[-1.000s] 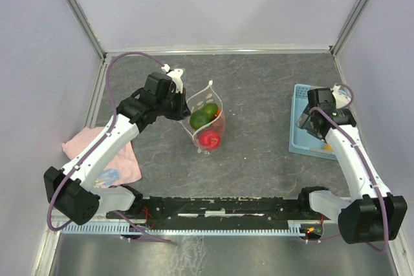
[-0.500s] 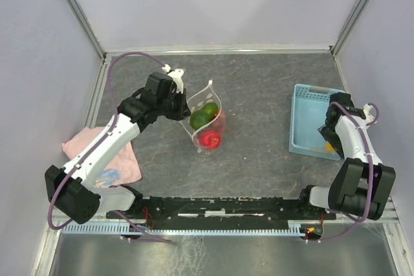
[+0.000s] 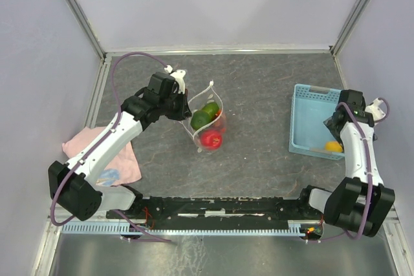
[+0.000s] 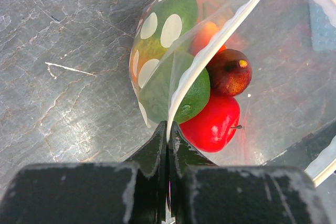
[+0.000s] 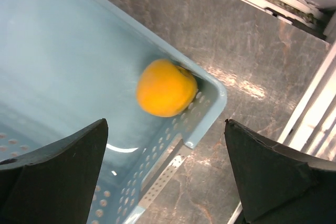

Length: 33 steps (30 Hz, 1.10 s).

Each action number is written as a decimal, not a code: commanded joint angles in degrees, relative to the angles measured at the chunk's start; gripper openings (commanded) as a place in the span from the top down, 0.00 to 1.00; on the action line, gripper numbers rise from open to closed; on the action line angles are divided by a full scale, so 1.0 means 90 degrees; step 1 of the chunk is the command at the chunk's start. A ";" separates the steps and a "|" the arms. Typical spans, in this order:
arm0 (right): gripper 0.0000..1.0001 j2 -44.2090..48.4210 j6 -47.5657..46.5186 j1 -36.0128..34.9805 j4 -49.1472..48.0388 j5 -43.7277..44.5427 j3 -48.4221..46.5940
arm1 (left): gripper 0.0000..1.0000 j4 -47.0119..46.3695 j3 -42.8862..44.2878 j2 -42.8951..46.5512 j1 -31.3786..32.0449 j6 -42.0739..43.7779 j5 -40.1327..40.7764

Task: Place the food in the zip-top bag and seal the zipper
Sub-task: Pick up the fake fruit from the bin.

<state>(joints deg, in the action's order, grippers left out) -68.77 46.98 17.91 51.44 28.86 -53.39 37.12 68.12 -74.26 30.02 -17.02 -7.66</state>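
Observation:
The clear zip-top bag (image 3: 208,121) stands open at mid-table, with white spots on its side (image 4: 157,30). It holds green fruits (image 4: 189,95), a bright red fruit (image 4: 212,124) and a dark maroon one (image 4: 229,72). My left gripper (image 3: 184,109) is shut on the bag's whitish zipper strip (image 4: 210,51) and holds that mouth edge up. An orange-yellow fruit (image 5: 165,87) lies in the near right corner of the light-blue basket (image 3: 308,127); it also shows in the top view (image 3: 333,147). My right gripper (image 5: 168,156) is open above that corner, jaws wide apart, holding nothing.
A pink cloth (image 3: 103,156) lies at the left under my left arm. The metal frame rail (image 5: 310,108) runs close to the basket's right side. Walls close in the table on three sides.
My right arm has swung from over the basket's left part to its right side, and the orange-yellow fruit now shows. My left gripper and the bag have barely moved.

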 commanded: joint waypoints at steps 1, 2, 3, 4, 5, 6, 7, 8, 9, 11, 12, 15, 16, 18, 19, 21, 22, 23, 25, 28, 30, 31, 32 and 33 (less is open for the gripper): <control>0.00 0.0088 -0.0290 0.0015 -0.0232 -0.0523 -0.0327 | 0.97 -0.0231 0.0019 -0.0001 0.0011 -0.0062 -0.0037; 0.00 -0.0017 -0.0268 0.0013 -0.0267 -0.0636 -0.0322 | 0.97 -0.0235 0.0011 -0.0009 0.0010 -0.0058 -0.0032; 0.00 -0.0130 -0.0247 0.0018 -0.0307 -0.0710 -0.0314 | 0.97 -0.0238 0.0010 -0.0011 0.0007 -0.0062 -0.0032; 0.00 -0.0251 -0.0227 0.0017 -0.0364 -0.0767 -0.0304 | 0.97 -0.0238 0.0010 -0.0011 0.0012 -0.0062 -0.0027; 0.00 -0.0358 -0.0227 0.0021 -0.0454 -0.0850 -0.0274 | 0.97 -0.0238 0.0010 -0.0011 0.0010 -0.0062 -0.0018; 0.00 -0.0476 -0.0232 0.0017 -0.0591 -0.0937 -0.0228 | 0.97 -0.0236 0.0010 -0.0011 0.0006 -0.0062 -0.0013; 0.00 -0.0647 -0.0244 0.0026 -0.0706 -0.1015 -0.0197 | 0.97 -0.0238 0.0007 -0.0011 0.0009 -0.0058 -0.0025; 0.00 -0.0769 -0.0232 0.0027 -0.0766 -0.1090 -0.0186 | 0.97 -0.0236 0.0002 -0.0011 0.0006 -0.0062 -0.0030; 0.00 -0.0884 -0.0258 0.0045 -0.0839 -0.1189 -0.0174 | 0.97 -0.0234 0.0004 -0.0011 0.0004 -0.0062 -0.0037; 0.00 -0.1058 -0.0254 0.0064 -0.0994 -0.1271 -0.0101 | 0.97 -0.0236 0.0000 -0.0020 0.0013 -0.0061 -0.0037; 0.01 -0.1134 -0.0231 0.0079 -0.1062 -0.1263 -0.0058 | 0.97 -0.0233 -0.0003 -0.0020 0.0005 -0.0062 -0.0036; 0.00 -0.1318 -0.0131 0.0137 -0.1012 -0.1074 -0.0001 | 0.97 -0.0232 -0.0001 -0.0020 0.0005 -0.0062 -0.0034; 0.00 -0.1381 -0.0093 0.0153 -0.0992 -0.1010 0.0016 | 0.97 -0.0235 0.0000 -0.0025 0.0002 -0.0062 -0.0032; 0.01 -0.1525 -0.0056 0.0198 -0.0975 -0.0976 0.0049 | 0.97 -0.0233 0.0000 -0.0036 0.0012 -0.0062 -0.0042; 0.01 -0.1596 -0.0025 0.0219 -0.0971 -0.0993 0.0054 | 0.97 -0.0238 0.0000 -0.0040 0.0010 -0.0062 -0.0042; 0.01 -0.1742 0.0008 0.0250 -0.1033 -0.1039 0.0125 | 0.97 -0.0238 0.0007 -0.0049 0.0008 -0.0062 -0.0039; 0.01 -0.1802 0.0020 0.0260 -0.1095 -0.1084 0.0159 | 0.97 -0.0238 0.0001 -0.0050 0.0008 -0.0062 -0.0033; 0.01 -0.1847 0.0022 0.0259 -0.1168 -0.1137 0.0207 | 0.97 -0.0238 0.0000 -0.0052 0.0005 -0.0062 -0.0023; 0.01 -0.2005 -0.0002 0.0256 -0.1319 -0.1292 0.0282 | 0.97 -0.0238 0.0000 -0.0068 0.0013 -0.0058 -0.0025; 0.01 -0.2152 -0.0135 0.0261 -0.1499 -0.1495 0.0290 | 0.97 -0.0238 0.0000 -0.0079 0.0004 -0.0062 -0.0037; 0.00 -0.2186 -0.0240 0.0256 -0.1614 -0.1516 0.0288 | 0.97 -0.0238 0.0000 -0.0065 0.0009 -0.0062 -0.0023; 0.00 -0.2199 -0.0314 0.0257 -0.1684 -0.1512 0.0279 | 0.97 -0.0235 0.0000 -0.0055 0.0010 -0.0062 -0.0025; 0.00 -0.2209 -0.0393 0.0262 -0.1751 -0.1501 0.0259 | 0.97 -0.0238 0.0000 -0.0050 0.0006 -0.0055 -0.0019; 0.00 -0.2228 -0.0485 0.0258 -0.1826 -0.1519 0.0246 | 0.97 -0.0237 0.0000 -0.0041 0.0009 -0.0059 -0.0019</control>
<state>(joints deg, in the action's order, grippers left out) -88.84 45.15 19.99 39.20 15.77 -50.63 37.12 68.05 -74.87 30.02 -17.02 -7.66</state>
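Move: The yellow fruit lies in the bin's near right corner, about 10 cm below the open right gripper, some 3 cm ahead and 1 cm to its right. That corner stands about 1 cm back and 5 cm right of the gripper. The bin's middle is roughly 12 cm ahead and 5 cm left. From the left gripper, the fruit is some 53 cm to the right, 5 cm back and 17 cm lower. Lower the right gripper into the bin, down over the yellow fruit: after a brief lift of 1–2 cm, sink to about 10 cm below the start, easing some 3 cm forward and 2 cm left. Tilt the wrist about 15 degrees so the fingers point more steeply down, and keep them wide open to straddle the fruit. Hold the bag's edge still with the shut left gripper. ##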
